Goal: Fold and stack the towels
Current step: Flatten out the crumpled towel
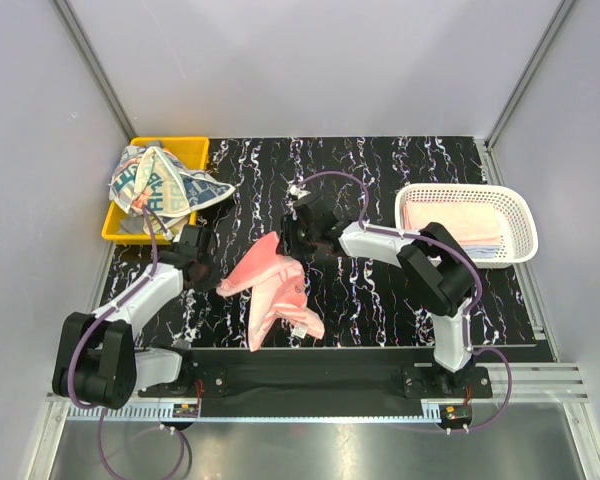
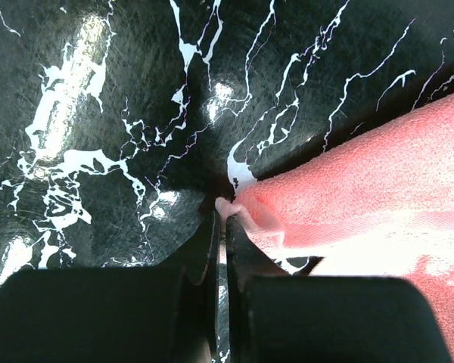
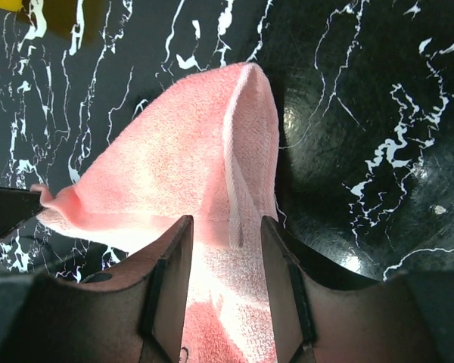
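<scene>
A pink towel [image 1: 272, 292] with a faint darker print lies crumpled and partly raised on the black marbled table. My left gripper [image 1: 218, 282] is shut on the towel's left corner; the left wrist view shows that corner [image 2: 246, 203] pinched at the tips of my left gripper [image 2: 224, 219]. My right gripper [image 1: 288, 248] is open over the towel's far corner. In the right wrist view its fingers [image 3: 174, 257] straddle a raised fold of the towel [image 3: 189, 159] and are closing on it. Beige towels with teal patterns [image 1: 158, 183] are heaped in the yellow bin.
The yellow bin [image 1: 195, 150] stands at the back left. A white mesh basket [image 1: 520, 215] at the right holds folded pale pink and white towels [image 1: 455, 222]. Grey walls enclose the table on three sides.
</scene>
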Controlling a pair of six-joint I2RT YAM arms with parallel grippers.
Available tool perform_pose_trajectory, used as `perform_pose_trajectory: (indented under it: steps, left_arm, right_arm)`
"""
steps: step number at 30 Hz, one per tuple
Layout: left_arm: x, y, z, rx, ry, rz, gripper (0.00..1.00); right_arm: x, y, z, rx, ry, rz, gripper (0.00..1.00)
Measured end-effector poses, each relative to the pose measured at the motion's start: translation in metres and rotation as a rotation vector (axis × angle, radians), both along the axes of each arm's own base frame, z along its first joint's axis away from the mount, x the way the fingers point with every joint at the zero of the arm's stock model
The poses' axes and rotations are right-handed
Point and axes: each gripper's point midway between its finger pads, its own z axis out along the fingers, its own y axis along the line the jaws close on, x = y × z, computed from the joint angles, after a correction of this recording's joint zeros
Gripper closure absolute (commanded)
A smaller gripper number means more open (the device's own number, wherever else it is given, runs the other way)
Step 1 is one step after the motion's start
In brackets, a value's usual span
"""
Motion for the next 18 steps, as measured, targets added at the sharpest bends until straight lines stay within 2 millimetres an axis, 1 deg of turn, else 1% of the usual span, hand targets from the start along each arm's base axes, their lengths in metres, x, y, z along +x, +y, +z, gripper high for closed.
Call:
perform_pose_trajectory:
  steps: [3, 6, 7, 9, 10, 11, 13, 14, 16, 18]
  left_arm:
    - [0.0, 0.0, 0.001, 0.0, -0.004, -0.002, 1.0]
    - [0.002, 0.0, 0.004, 0.0, -0.01, -0.005, 1.0]
    - [0.003, 0.0, 0.005, 0.0, -0.014, -0.006, 1.0]
    - [0.005, -0.001, 0.008, 0.0, -0.025, -0.01, 1.0]
    - [0.006, -0.001, 0.01, 0.0, -0.031, -0.012, 1.0]
    - [0.008, -0.001, 0.013, 0.001, -0.039, -0.018, 1.0]
    - [0.013, -0.002, 0.021, 0.004, -0.056, -0.029, 1.0]
    - [0.016, -0.002, 0.025, 0.004, -0.066, -0.034, 1.0]
    - [0.022, -0.003, 0.038, 0.009, -0.099, -0.052, 1.0]
    - [0.026, -0.002, 0.056, 0.018, -0.133, -0.075, 1.0]
  right_arm:
    - [-0.002, 0.001, -0.003, 0.001, 0.014, -0.001, 0.55]
    - [-0.002, 0.003, -0.002, 0.012, 0.023, 0.001, 0.62]
    - [-0.002, 0.004, -0.002, 0.015, 0.026, 0.0, 0.69]
    - [-0.002, 0.005, -0.003, 0.019, 0.032, -0.001, 0.77]
    - [-0.002, 0.005, -0.003, 0.02, 0.036, -0.002, 0.84]
    - [-0.002, 0.006, -0.002, 0.022, 0.036, -0.003, 0.88]
    - [-0.001, 0.007, 0.0, 0.025, 0.04, -0.004, 0.94]
    - [-0.001, 0.008, 0.001, 0.026, 0.041, -0.004, 1.0]
    - [0.0, 0.009, 0.004, 0.028, 0.038, -0.002, 1.0]
    - [-0.001, 0.006, 0.007, 0.017, 0.037, -0.007, 1.0]
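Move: The crumpled towel's raised pale edge already lies between the right hand's open fingers, some 1 cm below their hand point and about level otherwise. The towel's main heap lies about 11 cm back, 1 cm to the left and 4 cm down. The yellow bin is roughly 14 cm ahead and 26 cm left. From the left hand, still pinching a corner, that edge is about 9 cm ahead, 15 cm right. Right fingers pinch the towel's edge nearly in place; left lifts its held corner up and forward, about 6 cm. ##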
